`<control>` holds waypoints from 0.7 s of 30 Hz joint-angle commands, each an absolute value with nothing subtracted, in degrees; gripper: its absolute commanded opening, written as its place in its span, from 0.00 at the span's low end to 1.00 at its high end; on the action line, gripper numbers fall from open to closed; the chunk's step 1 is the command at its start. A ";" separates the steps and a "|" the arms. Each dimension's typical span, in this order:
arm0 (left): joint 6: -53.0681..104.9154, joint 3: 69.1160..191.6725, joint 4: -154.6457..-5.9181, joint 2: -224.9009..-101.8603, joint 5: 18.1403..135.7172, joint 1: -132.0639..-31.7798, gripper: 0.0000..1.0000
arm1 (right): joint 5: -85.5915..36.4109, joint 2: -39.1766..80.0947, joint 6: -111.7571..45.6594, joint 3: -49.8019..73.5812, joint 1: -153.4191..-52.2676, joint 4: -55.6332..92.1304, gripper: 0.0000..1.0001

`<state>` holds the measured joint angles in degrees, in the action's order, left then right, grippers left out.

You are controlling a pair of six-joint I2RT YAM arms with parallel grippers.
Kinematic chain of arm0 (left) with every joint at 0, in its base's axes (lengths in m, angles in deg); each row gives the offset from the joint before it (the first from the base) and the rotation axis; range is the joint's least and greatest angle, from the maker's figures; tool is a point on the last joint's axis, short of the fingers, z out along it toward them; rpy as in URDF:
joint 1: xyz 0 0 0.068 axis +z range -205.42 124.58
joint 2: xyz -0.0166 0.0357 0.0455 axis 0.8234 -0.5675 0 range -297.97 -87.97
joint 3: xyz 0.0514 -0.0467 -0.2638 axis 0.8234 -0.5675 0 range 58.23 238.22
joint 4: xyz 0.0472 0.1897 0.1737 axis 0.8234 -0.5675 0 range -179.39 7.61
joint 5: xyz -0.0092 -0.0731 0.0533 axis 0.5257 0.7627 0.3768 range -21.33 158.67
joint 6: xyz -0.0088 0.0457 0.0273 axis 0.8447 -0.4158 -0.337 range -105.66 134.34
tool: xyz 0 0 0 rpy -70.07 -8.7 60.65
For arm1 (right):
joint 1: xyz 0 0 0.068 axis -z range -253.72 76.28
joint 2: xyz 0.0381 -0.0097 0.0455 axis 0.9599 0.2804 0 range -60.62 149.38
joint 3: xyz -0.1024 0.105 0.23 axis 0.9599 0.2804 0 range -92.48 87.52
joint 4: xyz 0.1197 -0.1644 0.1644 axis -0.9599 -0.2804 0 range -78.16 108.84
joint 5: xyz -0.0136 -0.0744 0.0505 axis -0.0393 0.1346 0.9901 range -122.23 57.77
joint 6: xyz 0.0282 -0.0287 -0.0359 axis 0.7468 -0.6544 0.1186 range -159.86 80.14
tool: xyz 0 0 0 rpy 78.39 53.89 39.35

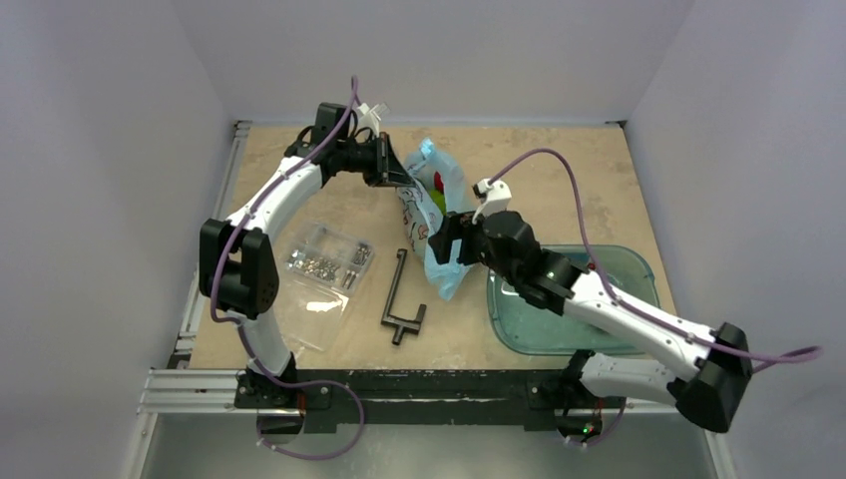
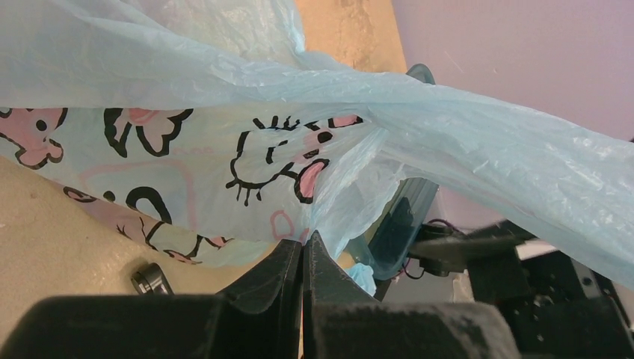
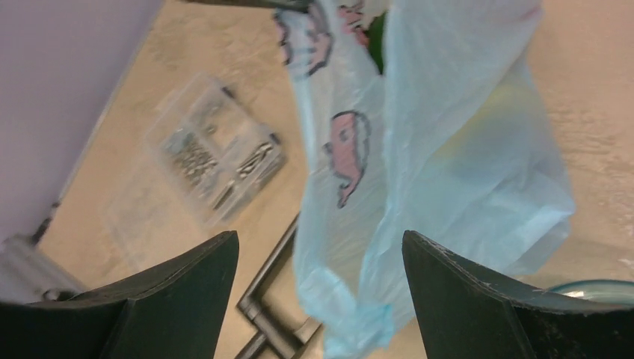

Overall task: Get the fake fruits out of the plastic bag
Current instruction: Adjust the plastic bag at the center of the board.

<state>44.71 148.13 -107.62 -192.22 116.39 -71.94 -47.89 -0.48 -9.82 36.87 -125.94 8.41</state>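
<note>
The light-blue plastic bag (image 1: 439, 225) with pink and black cartoon prints hangs lifted over the middle of the table. My left gripper (image 1: 403, 178) is shut on the bag's upper edge; in the left wrist view the fingers (image 2: 288, 262) meet with the film (image 2: 224, 142) pinched at their tips. My right gripper (image 1: 442, 245) stands open at the bag's lower part, and in the right wrist view the bag's bottom (image 3: 448, 149) hangs between the spread jaws (image 3: 320, 258), untouched. A green fake fruit (image 1: 437, 196) shows through the film (image 3: 377, 34). A red one shows beside it.
A teal tray (image 1: 619, 261) lies under the right arm. A clear box of metal screws (image 1: 325, 261) lies on the left. A black T-shaped tool (image 1: 402, 299) rests between that box and the plastic bag, and it shows below the right jaws (image 3: 269, 292).
</note>
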 commanded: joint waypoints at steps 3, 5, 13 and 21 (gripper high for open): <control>42.85 150.11 -107.62 -190.65 116.21 -72.52 0.00 | -57.00 15.09 -9.44 31.44 -120.27 14.01 0.80; 41.83 149.99 -108.41 -190.19 115.31 -72.76 0.00 | -60.95 18.78 -10.22 30.69 -118.99 15.31 0.71; 39.69 151.51 -112.09 -188.97 111.59 -73.00 0.00 | -72.74 24.32 -16.33 30.73 -105.75 16.77 0.04; 38.08 153.25 -113.73 -188.83 111.40 -72.53 0.00 | -69.10 17.27 -29.72 31.29 -97.89 23.16 0.00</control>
<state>40.21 149.95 -113.02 -191.78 111.56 -72.81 -68.72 21.48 -21.93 33.11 -99.15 17.46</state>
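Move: My left hand still pinches the bag's left rim; the bag's free right rim stands about 11 cm to its right, 4 cm back and 9 cm lower. From my open right hand, that right rim is some 10 cm ahead, 4 cm right and 11 cm below. The red fruit is about 13 cm ahead, 2 cm left and 16 cm down. About 22 cm below lie the black bracket, 14 cm back and 10 cm left, and the green tray, 14 cm back and 29 cm right. I swing my right hand forward and down to the bag's free right side and close the fingers on its rim. Gripping it, I carry on mainly to the right, about 13 cm and still edging forward, rising some 4 cm at the end; the hand turns roughly 40 degrees clockwise along the way. My left hand keeps its pinch on the opposite rim, nearly still. ##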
